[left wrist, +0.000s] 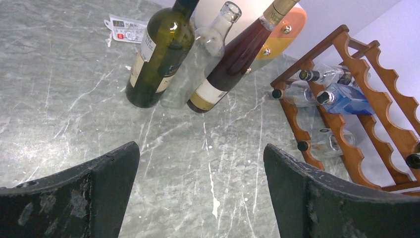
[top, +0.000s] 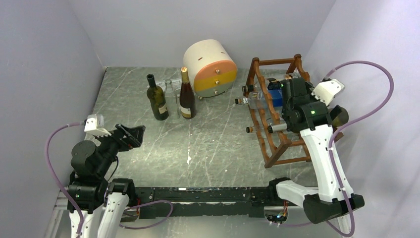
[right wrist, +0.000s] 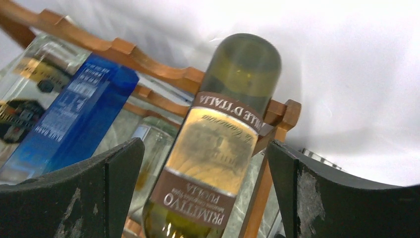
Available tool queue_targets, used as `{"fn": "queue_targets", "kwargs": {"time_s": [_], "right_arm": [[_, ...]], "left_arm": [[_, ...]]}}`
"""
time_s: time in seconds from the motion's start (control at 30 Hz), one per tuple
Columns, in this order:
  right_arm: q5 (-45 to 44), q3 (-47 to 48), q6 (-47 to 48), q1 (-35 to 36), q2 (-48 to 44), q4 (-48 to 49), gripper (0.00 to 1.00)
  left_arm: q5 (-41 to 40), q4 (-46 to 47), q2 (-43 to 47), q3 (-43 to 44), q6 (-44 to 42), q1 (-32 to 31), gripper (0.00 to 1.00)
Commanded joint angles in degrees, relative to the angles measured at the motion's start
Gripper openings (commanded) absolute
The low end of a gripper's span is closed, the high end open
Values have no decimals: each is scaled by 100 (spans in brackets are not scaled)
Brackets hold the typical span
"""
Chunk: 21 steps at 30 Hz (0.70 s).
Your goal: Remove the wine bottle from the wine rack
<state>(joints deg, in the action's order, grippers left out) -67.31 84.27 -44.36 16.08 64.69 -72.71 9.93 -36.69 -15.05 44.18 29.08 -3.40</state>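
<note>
The reddish-brown wine rack [top: 289, 145] stands at the right of the table, and also shows in the left wrist view [left wrist: 376, 94] and the right wrist view [right wrist: 124, 49]. A green wine bottle [right wrist: 218, 148] with a brown and cream "Primitivo" label lies on the rack's near upper tier. Its base shows beside the arm in the top view [top: 340, 117]. My right gripper [right wrist: 203, 148] is open over this bottle, one finger on each side, not touching it. My left gripper [top: 130, 135] is open and empty above the table at the near left [left wrist: 200, 148].
A dark green bottle [top: 157, 99], a clear bottle [top: 171, 91] and a red-brown bottle [top: 186, 96] stand at the back middle. A round cream-and-orange drawer box [top: 210, 67] is behind them. A blue bottle [right wrist: 74, 114] and clear bottles lie in the rack.
</note>
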Motion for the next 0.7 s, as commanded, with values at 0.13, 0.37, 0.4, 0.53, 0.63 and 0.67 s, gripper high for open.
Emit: {"fn": "queue_targets", "kwargs": {"time_s": [0.13,0.37,0.4,0.53,0.63,0.67], "right_arm": [[519,-383,-126,-1054,-97,667,100],[1232,-588,-225,-1375,-50,1091,100],[1256,-594,-333,-1391,-12,1049,100],[1527,-636,-738,-1514,124,948,100],[1739,-598,-1143,-1558,231,792,100],[1788,-578,-1277,-1570,294,696,100]], "left_arm": [[142,188,40,-50,-96,-56,99],[146,179,21,-39,-96,-55,99],[132,179,22,-42,-88,-56,99],[123,179,27,-50,-83,-48,99],[122,173,15,-41,-87,-49,99],[115,171,20,-36,-80,-49,99]]}}
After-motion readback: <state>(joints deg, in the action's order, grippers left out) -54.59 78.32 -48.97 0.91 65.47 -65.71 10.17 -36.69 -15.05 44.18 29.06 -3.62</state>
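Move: The wine bottle with the brown label lies about 6 cm below the right hand in the rack's top row, its middle some 1 cm back and 1 cm to the left, neck pointing left and base right. The blue bottle is about 10 cm ahead and 11 cm left, roughly 7 cm down. A clear bottle lies beyond, 17 cm ahead and 9 cm left, at the same height. From the left hand the brown-labelled bottle is some 70 cm right and 4 cm ahead, about level. Onto the wine bottle's thick, labelled body comes the right hand, first sliding about 3 cm to the right, then sinking some 5 cm while its fingers tip further down and turn a little clockwise, roughly 15 degrees in all. The fingers stay wide open and end close about the bottle's sides, one finger seeming to touch the label's edge. ##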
